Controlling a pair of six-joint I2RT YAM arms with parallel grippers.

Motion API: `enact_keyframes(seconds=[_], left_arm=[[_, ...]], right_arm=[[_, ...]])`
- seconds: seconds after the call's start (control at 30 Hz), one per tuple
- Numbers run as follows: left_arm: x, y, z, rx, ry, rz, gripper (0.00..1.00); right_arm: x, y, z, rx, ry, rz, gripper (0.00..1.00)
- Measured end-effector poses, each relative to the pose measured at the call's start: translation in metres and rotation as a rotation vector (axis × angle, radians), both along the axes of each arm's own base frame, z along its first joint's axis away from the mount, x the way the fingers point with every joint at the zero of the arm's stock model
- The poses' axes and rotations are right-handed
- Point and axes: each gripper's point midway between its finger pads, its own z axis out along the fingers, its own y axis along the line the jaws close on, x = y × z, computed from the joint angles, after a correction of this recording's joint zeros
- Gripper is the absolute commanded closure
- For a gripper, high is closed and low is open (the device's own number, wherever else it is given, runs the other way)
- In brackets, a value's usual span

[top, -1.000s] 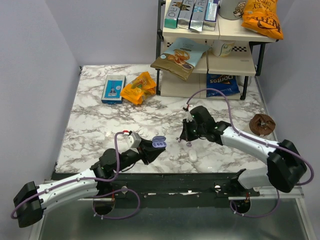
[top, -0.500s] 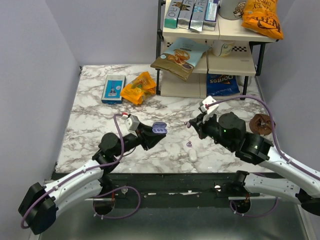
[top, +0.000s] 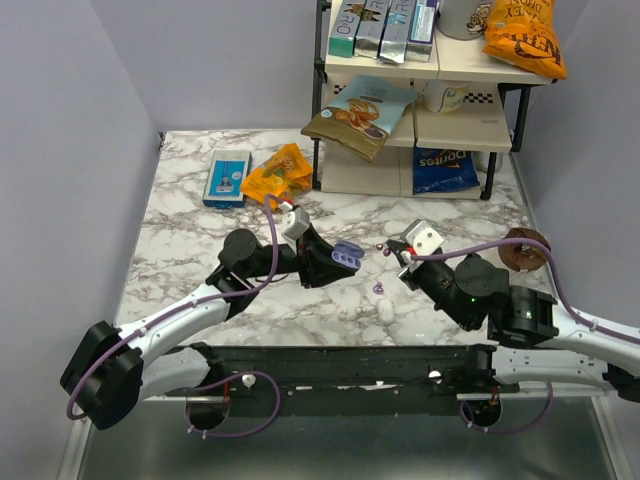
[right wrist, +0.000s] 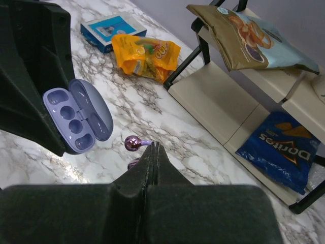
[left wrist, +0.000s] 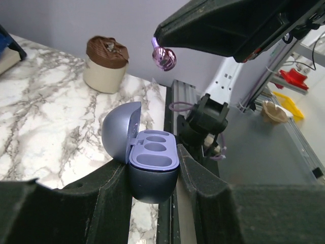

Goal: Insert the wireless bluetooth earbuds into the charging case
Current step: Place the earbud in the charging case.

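The charging case [left wrist: 152, 161] is a blue-lilac shell with its lid open and its sockets empty. My left gripper [left wrist: 152, 170] is shut on its lower half and holds it above the table. The top view shows the case [top: 346, 256] and left gripper [top: 335, 264] mid-table. My right gripper [right wrist: 155, 146] is shut on the stem of one shiny purple earbud [right wrist: 133, 143], held in the air just right of the case [right wrist: 76, 119]. From the left wrist, this earbud [left wrist: 163, 55] hangs above the case. A second earbud [top: 378, 288] lies on the marble below.
A small white piece [top: 386, 311] lies near the front edge. A brown-topped cup [top: 524, 248] stands at the right. At the back are an orange snack bag [top: 277, 174], a blue box [top: 226, 177] and a shelf rack [top: 430, 130] with chip bags.
My right gripper has risen from the table with one earbud and pulled back to the right. My left arm has carried the open case up and right, towards the earbud.
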Motion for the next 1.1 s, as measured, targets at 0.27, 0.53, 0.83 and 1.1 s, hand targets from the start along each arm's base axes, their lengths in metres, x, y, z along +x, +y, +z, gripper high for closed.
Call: enact_keyframes(seconds=[0.27, 0.53, 0.83, 1.1], left_arm=[[-0.002, -0.007, -0.002, 0.031, 0.005, -0.078, 1.0], [-0.005, -0.008, -0.004, 0.045, 0.006, -0.106, 1.0], [-0.007, -0.007, -0.004, 0.046, 0.002, -0.116, 1.0], [-0.007, -0.007, -0.004, 0.046, 0.0, -0.116, 1.0]], right_arm=[[-0.011, 0.011, 0.003, -0.048, -0.104, 0.03, 0.99], [-0.014, 0.027, 0.0, -0.059, -0.13, 0.051, 0.99], [-0.018, 0.043, -0.004, -0.071, -0.135, 0.073, 0.99], [-0.022, 0.048, -0.012, -0.084, -0.133, 0.09, 0.99]])
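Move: The open charging case, held in the left fingertips with its lid up, lies about 8 cm to the right hand's left, 1 cm back and some 4 cm lower. From the left hand, the earbud pinched in the right fingertips is about 8 cm right, 1 cm ahead and 4 cm up. On the table some 25 cm below the right hand, the other earbud lies roughly 6 cm ahead and 3 cm right, and a white oval piece about 5 cm right and 1 cm back. The earbud, still pinched in the shut right fingers, is carried about 5 cm left and some 2 cm back to the open case, sinking a little at the end while the hand tips its fingers up and turns slightly counter-clockwise, about 10 degrees in all. The left hand keeps its grip on the case, eases about 1 cm right and back with a small clockwise turn, then holds still. ##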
